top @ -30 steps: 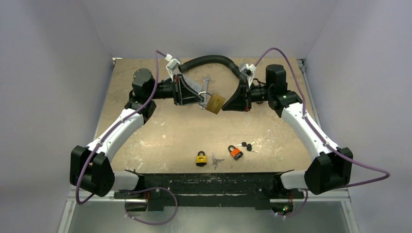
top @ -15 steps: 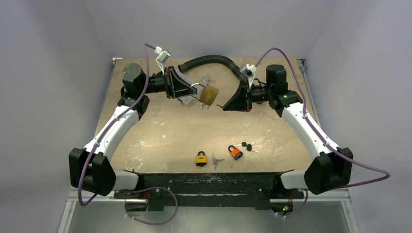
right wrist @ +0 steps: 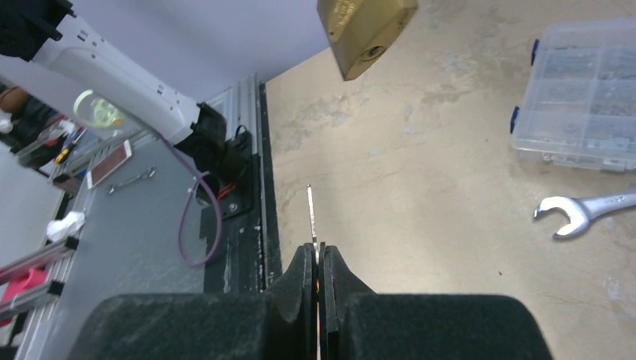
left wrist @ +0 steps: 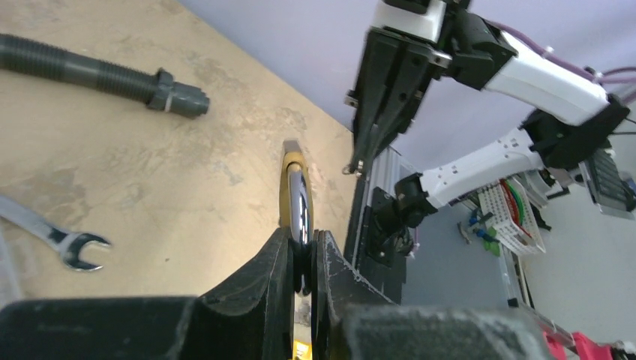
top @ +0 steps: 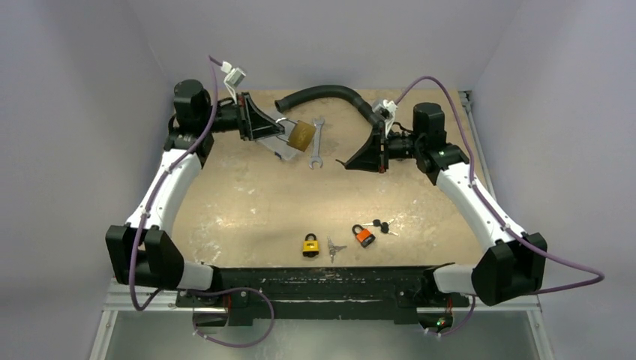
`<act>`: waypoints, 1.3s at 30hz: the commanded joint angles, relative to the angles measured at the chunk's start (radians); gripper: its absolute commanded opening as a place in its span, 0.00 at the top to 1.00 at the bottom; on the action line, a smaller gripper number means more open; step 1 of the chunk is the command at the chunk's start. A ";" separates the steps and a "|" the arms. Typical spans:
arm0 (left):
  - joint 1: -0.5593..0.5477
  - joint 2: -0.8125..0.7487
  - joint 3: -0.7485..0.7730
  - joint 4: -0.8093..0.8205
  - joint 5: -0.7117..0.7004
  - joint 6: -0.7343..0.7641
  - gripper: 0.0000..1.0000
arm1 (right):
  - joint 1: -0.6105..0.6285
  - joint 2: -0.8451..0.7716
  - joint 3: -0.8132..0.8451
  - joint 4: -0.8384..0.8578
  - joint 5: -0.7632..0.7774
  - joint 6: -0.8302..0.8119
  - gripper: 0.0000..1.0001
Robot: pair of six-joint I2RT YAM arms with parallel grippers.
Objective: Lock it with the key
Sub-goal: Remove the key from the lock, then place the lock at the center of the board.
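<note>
A brass padlock (top: pixel 301 135) hangs in the air at the back left, with my left gripper (top: pixel 283 129) shut on its silver shackle. The left wrist view shows the padlock (left wrist: pixel 294 199) edge-on, sticking out from the left gripper (left wrist: pixel 304 251). My right gripper (top: pixel 346 162) is shut on a thin silver key (right wrist: pixel 311 214), whose blade points out past the right gripper (right wrist: pixel 316 251). There is a clear gap between the key and the padlock. In the right wrist view the padlock (right wrist: pixel 365 30) hangs ahead with its keyhole end facing me.
A black corrugated hose (top: pixel 322 94) curves along the back edge. A steel wrench (top: pixel 316 142) and a clear parts box (right wrist: pixel 577 94) lie below the padlock. Near the front lie a yellow padlock (top: pixel 310 244), loose keys (top: pixel 335 247), an orange padlock (top: pixel 364 236) and black-headed keys (top: pixel 382 223).
My left arm has swung left and back with the brass padlock, widening its gap to the key. The right gripper has barely moved.
</note>
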State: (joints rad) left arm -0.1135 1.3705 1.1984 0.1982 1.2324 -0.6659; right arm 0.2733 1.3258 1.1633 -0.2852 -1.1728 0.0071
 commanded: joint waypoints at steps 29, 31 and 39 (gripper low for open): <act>0.025 0.103 -0.117 -1.637 -0.539 1.711 1.00 | 0.291 0.039 -0.021 -0.015 0.236 -0.198 1.00; 0.013 0.125 -0.146 -1.637 -0.544 1.728 1.00 | 0.292 0.035 -0.029 -0.016 0.243 -0.202 1.00; -0.056 0.249 -0.138 -1.634 -0.531 1.783 1.00 | 0.298 0.048 -0.019 -0.037 0.246 -0.223 1.00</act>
State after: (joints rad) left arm -0.1360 1.5738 1.0451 -1.3933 0.6456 1.0523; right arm 0.5640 1.3857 1.1282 -0.3138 -0.9413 -0.1825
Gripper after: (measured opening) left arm 0.107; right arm 0.028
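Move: The left hand holds the brass padlock by its shackle; the bare patch it is bound for, near the table's front edge, lies about 17 cm back, 10 cm left and 34 cm below. The yellow padlock is some 16 cm back and 8 cm right of that hand, the silver keys 17 cm back and 15 cm right. From the right hand, already holding the freed key, the patch lies roughly 12 cm back, 27 cm left and 27 cm down, the yellow padlock 12 cm back and 9 cm left. Still pinching the shackle, the left hand starts with a short dip forward, then sweeps the brass padlock down about 27 cm, back some 15 cm and around 11 cm left, to low over the bare patch left of the yellow padlock, its fingers tipping from level to pointing steeply down and swinging clockwise. The right hand keeps the key shut in its fingers and eases left, down and a little back, 5 or 6 cm each in the first two, towards the front row, slowing almost to a stop. ##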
